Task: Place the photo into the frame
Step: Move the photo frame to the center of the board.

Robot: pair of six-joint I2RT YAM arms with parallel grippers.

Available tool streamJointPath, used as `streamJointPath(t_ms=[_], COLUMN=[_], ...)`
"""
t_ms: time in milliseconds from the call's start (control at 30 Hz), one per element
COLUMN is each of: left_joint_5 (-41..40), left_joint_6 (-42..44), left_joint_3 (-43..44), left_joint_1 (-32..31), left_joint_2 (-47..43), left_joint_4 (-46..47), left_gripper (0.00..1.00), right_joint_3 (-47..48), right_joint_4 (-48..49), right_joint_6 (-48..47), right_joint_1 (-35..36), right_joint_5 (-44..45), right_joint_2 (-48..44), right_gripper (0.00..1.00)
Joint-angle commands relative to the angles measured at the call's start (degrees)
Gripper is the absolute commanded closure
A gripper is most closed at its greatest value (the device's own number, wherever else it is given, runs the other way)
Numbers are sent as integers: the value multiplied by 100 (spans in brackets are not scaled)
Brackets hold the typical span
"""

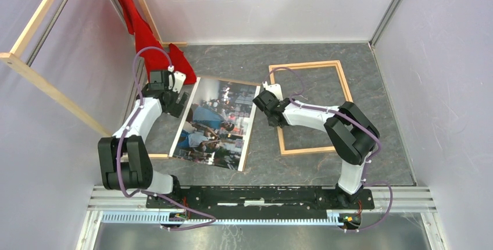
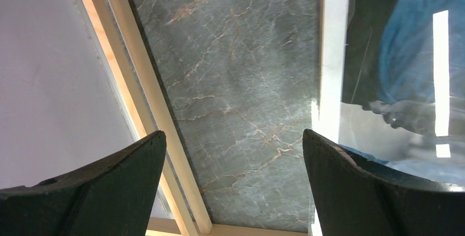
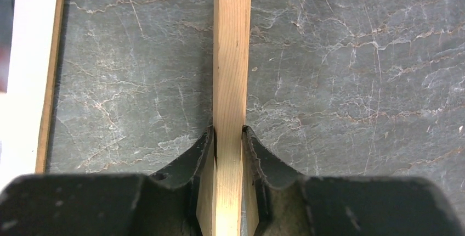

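Observation:
The photo (image 1: 215,123), a colour print of people in blue and white, lies flat on the table left of centre. To its right lies the frame (image 1: 307,65), a thin light-wood rectangle, also flat on the table. My right gripper (image 1: 269,108) is at the frame's left rail. In the right wrist view its jaws press on both sides of that rail (image 3: 232,55), so the gripper (image 3: 228,134) is shut on it. My left gripper (image 1: 174,96) hovers at the photo's upper left edge, wide open (image 2: 234,142) over bare table, with the photo (image 2: 406,71) beside its right finger.
A brown panel (image 1: 157,156) peeks out under the photo. A red cloth (image 1: 148,40) hangs at the back left beside long wooden rails (image 1: 52,90); one rail (image 2: 137,82) runs close to my left finger. White walls enclose the marble table (image 1: 232,58).

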Motion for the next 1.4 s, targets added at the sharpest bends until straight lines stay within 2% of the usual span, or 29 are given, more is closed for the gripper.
streamJointPath(t_ms=[0, 167, 400, 600, 633, 800, 900, 967, 1100, 1233, 1367], left_joint_5=[-185, -198, -221, -163, -153, -52, -28, -28, -45, 122, 269], left_joint_6=[307, 306, 382, 398, 391, 436, 537, 596, 622, 536, 430], left_joint_3=[-107, -178, -239, -166, -141, -32, 42, 91, 111, 19, -80], left_joint_1=[191, 256, 289, 331, 333, 384, 497, 587, 710, 715, 704], left_joint_2=[196, 359, 493, 603, 614, 609, 628, 685, 816, 854, 928], left_joint_4=[494, 599, 743, 752, 736, 633, 614, 612, 684, 705, 696], left_gripper=[0, 0, 0, 0, 0, 0, 0, 0, 0, 0, 0], right_joint_3=[263, 504, 619, 659, 744, 1115, 890, 610, 97, -171, -791], right_joint_4=[-201, -249, -253, -88, -82, -211, 84, 394, 868, 1004, 1605], right_joint_6=[509, 1065, 1304, 1150, 1090, 730, 566, 519, 550, 765, 1179], right_joint_1=[-31, -79, -213, -325, -332, -336, -306, -256, 36, 478, 704], right_joint_5=[191, 131, 149, 80, 54, -54, -408, -838, -1605, -2003, -2517], right_joint_2=[8, 192, 320, 233, 233, 30, -468, -818, -1202, -1133, -1060], right_gripper=[74, 79, 79, 77, 75, 53, 36, 29, 23, 20, 18])
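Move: The wooden frame lies flat, its left bar already between the right fingers: its middle is about 11 cm to that hand's right and 4 cm ahead, its far left corner roughly 17 cm ahead and 2 cm left, its near left corner 11 cm back and 1 cm right. The photo's middle sits some 18 cm left of the right hand, 1 cm back. From the left hand, the frame's middle is about 47 cm right, 2 cm ahead and 9 cm lower. The frame, still pinched by its left bar, is nudged forward about 2 cm by the right hand as the wrist turns some 10 degrees clockwise. Then the fingers open wide and come free, and the hand rises about 9 cm and swings left and back across the gap to above the photo's right edge, rolling its left side up and sinking slightly at the end. The empty, open left hand drifts about 5 cm left and 4 cm down, away from the photo. ##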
